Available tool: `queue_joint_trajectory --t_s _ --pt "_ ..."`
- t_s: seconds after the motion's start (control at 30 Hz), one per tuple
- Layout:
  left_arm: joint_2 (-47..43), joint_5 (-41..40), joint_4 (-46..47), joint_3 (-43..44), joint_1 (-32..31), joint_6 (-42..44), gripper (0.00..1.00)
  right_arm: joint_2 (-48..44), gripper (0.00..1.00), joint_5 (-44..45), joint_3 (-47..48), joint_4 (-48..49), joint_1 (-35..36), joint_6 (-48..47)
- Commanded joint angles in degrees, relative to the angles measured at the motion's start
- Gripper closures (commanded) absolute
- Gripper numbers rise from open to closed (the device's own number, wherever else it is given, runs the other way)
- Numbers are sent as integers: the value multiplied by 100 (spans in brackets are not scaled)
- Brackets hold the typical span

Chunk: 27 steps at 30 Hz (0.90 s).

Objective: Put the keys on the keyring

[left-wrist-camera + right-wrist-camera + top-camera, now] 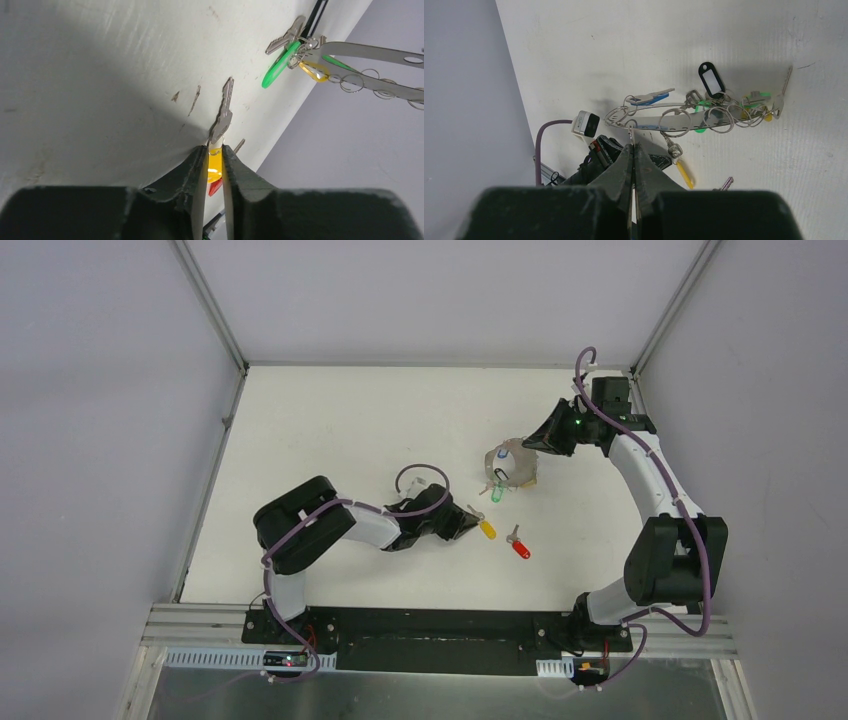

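My left gripper point(468, 525) lies low on the table, and its jaws are slightly open at the small ring on the yellow tag of a key point(215, 162) whose silver blade point(223, 112) points away from me. That yellow key point(487, 529) rests on the table, with a red key point(520, 548) just to its right. The keyring point(508, 465), a thin grey metal band point(684, 117), hangs tilted above the table. It carries several small rings and keys, among them a green one point(277, 67). My right gripper point(633, 145) is shut on its near edge.
A black tag point(710, 79) and a blue key point(649, 97) hang on the band. Grey walls stand to the left, right and back of the white table point(330, 430). The left arm's purple cable point(420, 472) loops above its wrist.
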Motion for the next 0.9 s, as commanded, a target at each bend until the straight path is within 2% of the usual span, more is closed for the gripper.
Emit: queue_joint_trajectory --t_s 0.0,0.17,0.4,0.53,0.63,0.73,0.87 --pt "77 -304 -851 -76 146 395 77 47 100 -97 170 94 -26 52" --pt "299 9 -740 235 197 737 65 84 100 -139 188 101 -26 65" --pt "432 106 -637 474 200 932 67 116 100 -196 197 102 -26 81" --pt "280 -18 -969 624 197 1456 65 134 100 -231 199 103 -25 99" --pt "218 2 -1796 1166 201 2509 60 138 100 -235 206 103 -26 104" --pt "345 43 -3174 2140 151 3466 49 141 100 -231 210 107 -26 118" --pt "667 -272 -4689 3253 -19 3899 43 172 100 -259 201 129 -22 145"
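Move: The left fingertips are down at the table about the yellow-tagged key, whose middle lies some 1 cm ahead, 1 cm right and 1 cm below. The red-tagged key is about 8 cm right and 4 cm back, on the table; the keyring hangs some 8 cm ahead, 5 cm right and 9 cm higher. For the right hand, which holds the keyring, the yellow-tagged key is around 10 cm back, 5 cm left and 18 cm below. Up, forward and to the right, the left hand backs off the yellow-tagged key by about 5 cm: first a low slide forward, a short pause, then a quicker rise. It rolls some 30 degrees about its own pointing line, clockwise seen from behind the hand, while the fingers spread from nearly shut to about half open and come free of the key ring. The right hand keeps its pinch on the keyring, nearly still. ##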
